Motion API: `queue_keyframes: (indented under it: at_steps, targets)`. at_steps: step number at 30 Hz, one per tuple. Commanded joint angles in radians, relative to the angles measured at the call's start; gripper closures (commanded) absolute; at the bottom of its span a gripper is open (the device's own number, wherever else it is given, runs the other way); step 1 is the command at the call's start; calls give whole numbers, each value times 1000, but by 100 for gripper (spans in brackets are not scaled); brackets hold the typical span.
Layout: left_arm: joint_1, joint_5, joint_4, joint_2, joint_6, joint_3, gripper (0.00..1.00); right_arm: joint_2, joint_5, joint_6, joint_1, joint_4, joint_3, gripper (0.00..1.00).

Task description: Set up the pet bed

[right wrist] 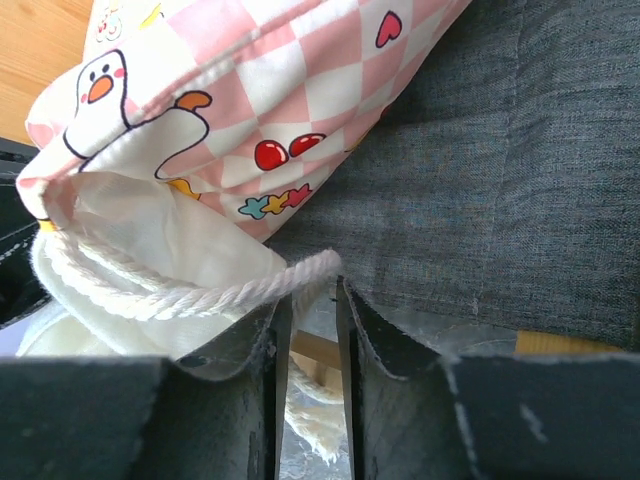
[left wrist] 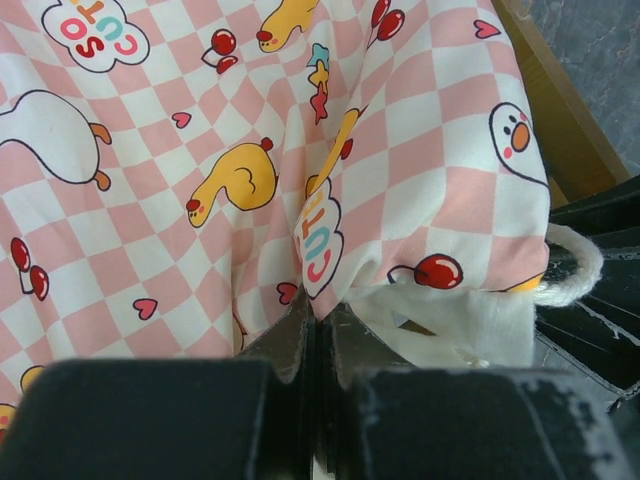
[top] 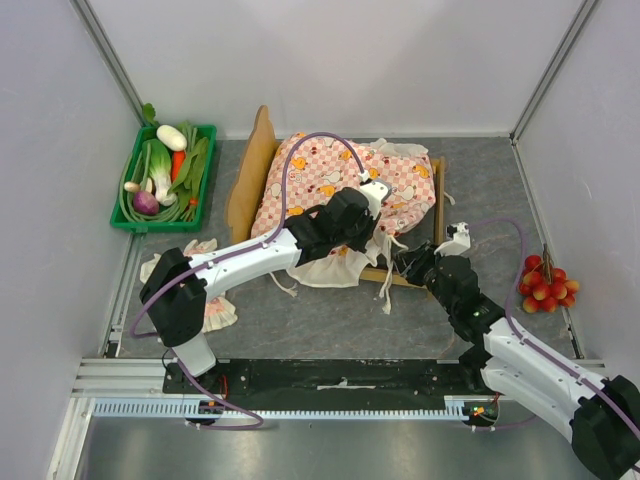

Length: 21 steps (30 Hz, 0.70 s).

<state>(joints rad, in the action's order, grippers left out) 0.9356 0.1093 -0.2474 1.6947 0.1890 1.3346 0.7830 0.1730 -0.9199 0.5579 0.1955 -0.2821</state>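
Observation:
The pet bed [top: 250, 175] stands at the back middle, its light-wood frame [left wrist: 555, 110] and dark grey base [right wrist: 500, 180] partly showing. A pink-checked mattress [top: 330, 180] lies crumpled over it, its front edge hanging over the near rail. My left gripper [top: 372, 190] is shut on a fold of that mattress [left wrist: 200, 150], the fabric pinched at the jaw tips [left wrist: 320, 310]. My right gripper [top: 405, 262] is at the bed's near right corner. A white cord [right wrist: 180, 290] from the mattress edge [right wrist: 250, 80] lies across its tips [right wrist: 313, 285] and hangs loose in the narrow gap between them.
A green crate [top: 165, 178] of toy vegetables sits at the back left. A small frilled pillow [top: 215, 312] lies on the table under the left arm. A bunch of red fruits [top: 545, 285] rests by the right wall. More white cords dangle in front of the bed [top: 385, 290].

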Motion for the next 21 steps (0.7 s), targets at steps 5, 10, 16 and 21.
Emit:
queue_keyframes:
  at_steps: [5,10,16,21]
  targets:
    - [-20,-34,45,-49,41,9,98,-8,-4,30,-6,87,1,93]
    - [-29,-37,40,-56,38,3,98,-85,43,156,-7,-87,-69,100]
    - [-40,-68,43,-70,14,-14,98,-149,62,376,-9,-251,-222,100]
    - [-43,-88,40,-70,6,-14,98,-97,63,461,-7,-304,-295,100]
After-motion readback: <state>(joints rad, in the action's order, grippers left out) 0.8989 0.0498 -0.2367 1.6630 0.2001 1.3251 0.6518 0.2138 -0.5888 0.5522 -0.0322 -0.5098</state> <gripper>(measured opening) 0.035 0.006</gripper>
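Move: The right hand's target, the white tie rope, lies between its half-open fingertips, only about 1 cm ahead and to the left. The cover corner in the left fingers is some 3 cm ahead and 6 cm left of the right hand; the bed frame corner is roughly 8 cm right, 4 cm back and 9 cm below it. From the left hand, the rope is about 6 cm right and 2 cm back, slightly lower. Almost in place, the right fingers first close fully and pinch the tie rope near their tips, then lift it fast by about 8 cm, drifting 2 cm right, away from the cover corner. The wrist tips the fingers up and rolls its left side down, each some 15 degrees. The left hand keeps its pinch on the cover, easing up a centimetre. ##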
